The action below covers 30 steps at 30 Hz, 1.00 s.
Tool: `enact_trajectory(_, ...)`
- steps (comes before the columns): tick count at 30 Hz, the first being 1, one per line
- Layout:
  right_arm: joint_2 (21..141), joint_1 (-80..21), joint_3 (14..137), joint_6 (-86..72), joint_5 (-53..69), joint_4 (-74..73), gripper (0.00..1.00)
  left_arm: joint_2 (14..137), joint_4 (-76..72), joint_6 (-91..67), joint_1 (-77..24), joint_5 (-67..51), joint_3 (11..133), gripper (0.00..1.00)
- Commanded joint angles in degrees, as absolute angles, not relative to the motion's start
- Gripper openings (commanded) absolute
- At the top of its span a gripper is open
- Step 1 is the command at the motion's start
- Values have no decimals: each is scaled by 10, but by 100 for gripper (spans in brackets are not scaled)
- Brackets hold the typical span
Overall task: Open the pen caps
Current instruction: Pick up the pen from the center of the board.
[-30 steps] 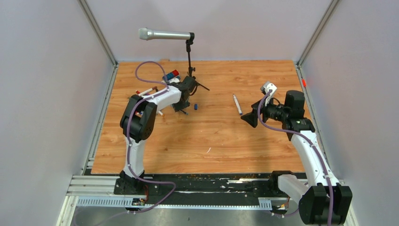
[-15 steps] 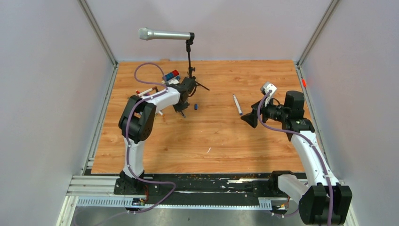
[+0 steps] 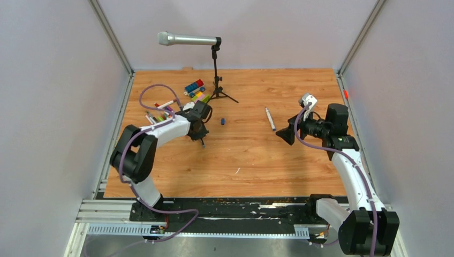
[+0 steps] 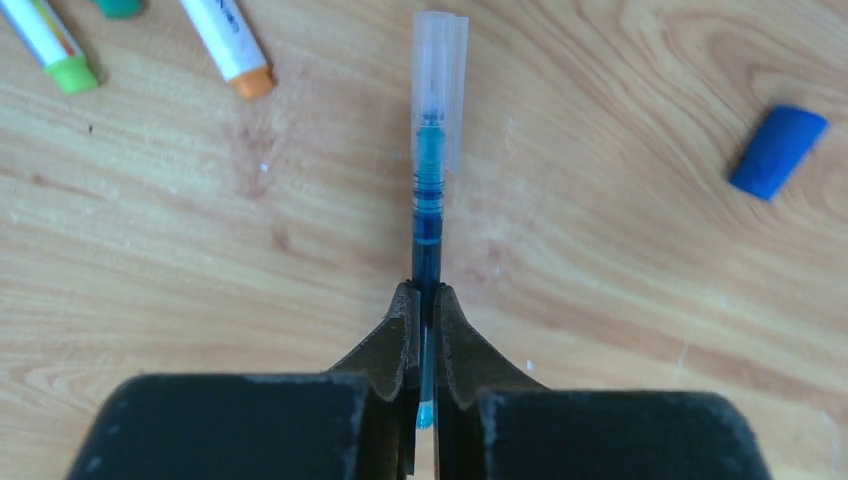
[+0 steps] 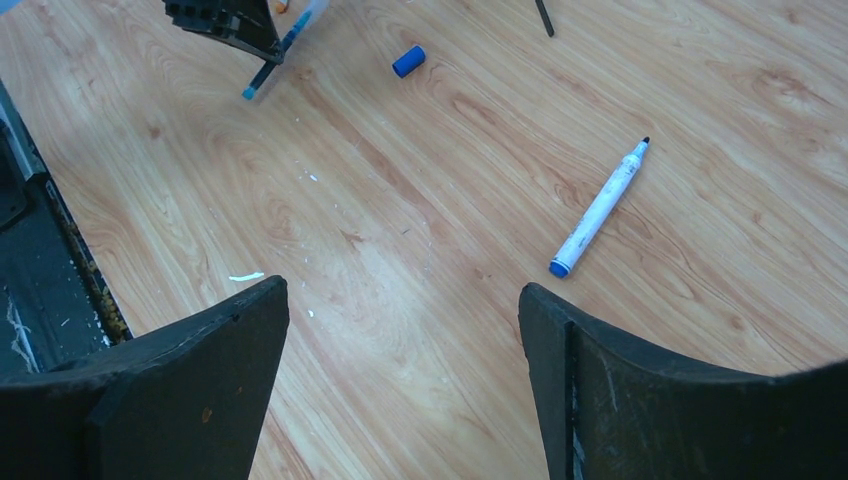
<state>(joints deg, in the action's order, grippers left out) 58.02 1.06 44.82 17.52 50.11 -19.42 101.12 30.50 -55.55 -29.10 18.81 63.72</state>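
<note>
My left gripper [image 4: 425, 300] is shut on a thin blue pen [image 4: 428, 215] whose clear cap [image 4: 440, 80] points away from the jaws; its light blue tail shows behind the fingers. From above, this gripper [image 3: 200, 134] sits left of centre, just in front of a cluster of pens [image 3: 159, 113]. A loose blue pen cap [image 3: 222, 121] [image 4: 778, 152] lies to its right. An uncapped white pen [image 3: 270, 118] [image 5: 598, 210] with a blue end lies further right. My right gripper [image 3: 284, 135] [image 5: 402, 290] hangs open and holds nothing, near that pen.
A silver microphone [image 3: 187, 39] on a black stand [image 3: 217, 80] rises at the back. Toy blocks [image 3: 195, 88] lie beside its feet. Pens with a green end [image 4: 72, 72] and an orange end [image 4: 235, 50] lie close to the held pen.
The left gripper has closed on the blue pen. The left arm has drawn back toward the near left, uncovering the toy blocks. The right arm has barely moved.
</note>
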Motion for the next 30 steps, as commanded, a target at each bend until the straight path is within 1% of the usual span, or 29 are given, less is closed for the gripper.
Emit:
enact_trajectory(1,574,14,440,191,551,-178,84,901,212,-519,-288,125,570,0)
enact_trajectory(5,568,13,425,192,612,-168,83,795,94,-519,-289,37,484,0)
enact_trajectory(8,552,13,399,194,666,-149,83,741,16,-532,-299,-19,440,0)
enact_trajectory(10,548,13,387,206,721,-146,83,708,-45,-535,-315,-39,412,0)
enact_trajectory(12,555,13,382,208,773,-150,81,678,-136,-548,-332,-55,369,0)
enact_trajectory(15,559,10,393,230,796,-196,80,643,-286,-582,-350,-62,300,0)
enact_trajectory(19,566,4,426,308,783,-315,80,623,-413,-604,-380,-40,238,0)
enact_trajectory(25,599,4,498,428,784,-502,81,650,-500,-575,-453,-2,238,0)
enact_trajectory(27,604,4,507,442,788,-525,82,663,-523,-574,-463,-1,240,0)
enact_trajectory(30,599,4,504,421,790,-506,82,679,-557,-578,-469,-1,238,0)
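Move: The pen is already pinched in my left hand, just above the board. My open right gripper, where I take it, lies about 26 cm to the right, 6 cm back and 17 cm higher. From my left hand the loose blue cap is some 8 cm ahead and 8 cm right, and the uncapped marker 10 cm ahead and 24 cm right. From my right hand the pen is about 7 cm ahead, 26 cm left and 17 cm below. I lift the pen off low over the board with my left hand, about 19 cm up while swinging 14 cm right and 10 cm back, keeping my pinch and tipping the wrist from steeply down to roughly level, facing my right gripper. Meanwhile my right hand, fingers still wide, draws back some 9 cm and slightly left, turning about 25 degrees counter-clockwise to face the pen. ##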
